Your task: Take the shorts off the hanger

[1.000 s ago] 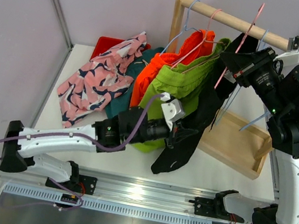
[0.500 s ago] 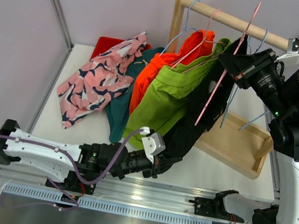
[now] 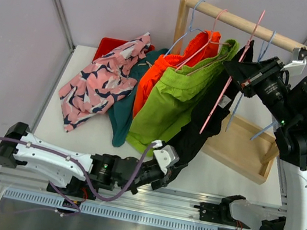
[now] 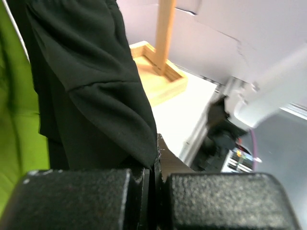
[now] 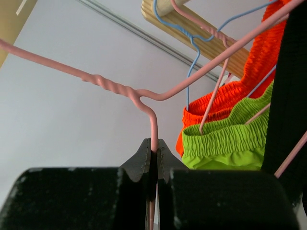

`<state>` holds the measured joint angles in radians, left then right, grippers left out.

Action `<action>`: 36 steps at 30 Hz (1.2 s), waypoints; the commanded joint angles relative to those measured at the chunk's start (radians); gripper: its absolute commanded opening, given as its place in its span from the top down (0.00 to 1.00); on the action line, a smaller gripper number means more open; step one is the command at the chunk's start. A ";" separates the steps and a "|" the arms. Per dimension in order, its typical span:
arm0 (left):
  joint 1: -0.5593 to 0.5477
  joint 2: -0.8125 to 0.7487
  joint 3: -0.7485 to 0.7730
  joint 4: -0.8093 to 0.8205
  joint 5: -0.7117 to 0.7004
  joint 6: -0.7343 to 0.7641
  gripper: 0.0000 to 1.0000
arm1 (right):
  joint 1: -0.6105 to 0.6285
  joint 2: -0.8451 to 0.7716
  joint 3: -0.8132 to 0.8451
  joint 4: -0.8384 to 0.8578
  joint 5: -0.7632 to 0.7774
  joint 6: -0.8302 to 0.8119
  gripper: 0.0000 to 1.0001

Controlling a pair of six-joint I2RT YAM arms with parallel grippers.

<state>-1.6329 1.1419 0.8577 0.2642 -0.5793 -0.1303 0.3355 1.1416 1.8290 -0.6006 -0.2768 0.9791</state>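
The black shorts (image 3: 209,115) hang stretched from a pink wire hanger (image 3: 231,75) down toward the table's near edge. My right gripper (image 3: 233,69) is shut on the pink hanger's wire (image 5: 144,98) just below its twisted neck, jaws (image 5: 154,146) pinching it. My left gripper (image 3: 171,168) is low at the front, shut on the lower hem of the black shorts (image 4: 91,86), with fabric caught between its pads (image 4: 154,163). Lime green shorts (image 3: 170,103) and orange shorts (image 3: 161,69) hang on hangers beside them.
A wooden rail (image 3: 283,41) carries the hangers, and its wooden base frame (image 3: 242,150) sits at the right. Pink patterned shorts (image 3: 97,82) and dark teal shorts (image 3: 121,115) lie on the white table at the left, near a red tray (image 3: 109,45).
My left gripper has drawn the black shorts' hem down and toward the near edge, stretching the fabric. The right gripper kept hold of the pink hanger, which has swung slightly.
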 commanded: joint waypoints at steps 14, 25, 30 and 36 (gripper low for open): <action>0.306 0.223 0.475 -0.255 0.027 0.116 1.00 | -0.015 -0.207 -0.258 0.240 -0.125 0.306 1.00; 0.136 -0.013 0.280 -0.541 -0.095 -0.031 1.00 | -0.053 -0.100 -0.218 0.344 -0.206 0.377 1.00; -0.031 -0.076 0.432 -1.036 -0.338 -0.269 1.00 | -0.113 -0.074 -0.229 0.349 -0.231 0.355 1.00; -0.035 -0.064 0.547 -1.518 -0.496 -0.535 1.00 | -0.193 -0.037 -0.261 0.403 -0.245 0.352 1.00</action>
<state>-1.6726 1.0958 1.3525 -0.8906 -0.8967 -0.4580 0.1703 1.0950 1.5654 -0.2852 -0.4999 1.3426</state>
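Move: The left hand grips the black shorts by a leg; their middle lies roughly 9 cm ahead, 7 cm right and 12 cm above it. The green shorts hang about 20 cm ahead of it, slightly higher, and the red bin under the pink shorts some 40 cm ahead, 26 cm left, near table level. The right hand holds the pink hanger by its hook, with the black shorts' middle roughly 9 cm back, 7 cm left and 13 cm below. Left hand swings held black shorts 13 cm forward, then back and left; right jogs hanger back, then forward. ##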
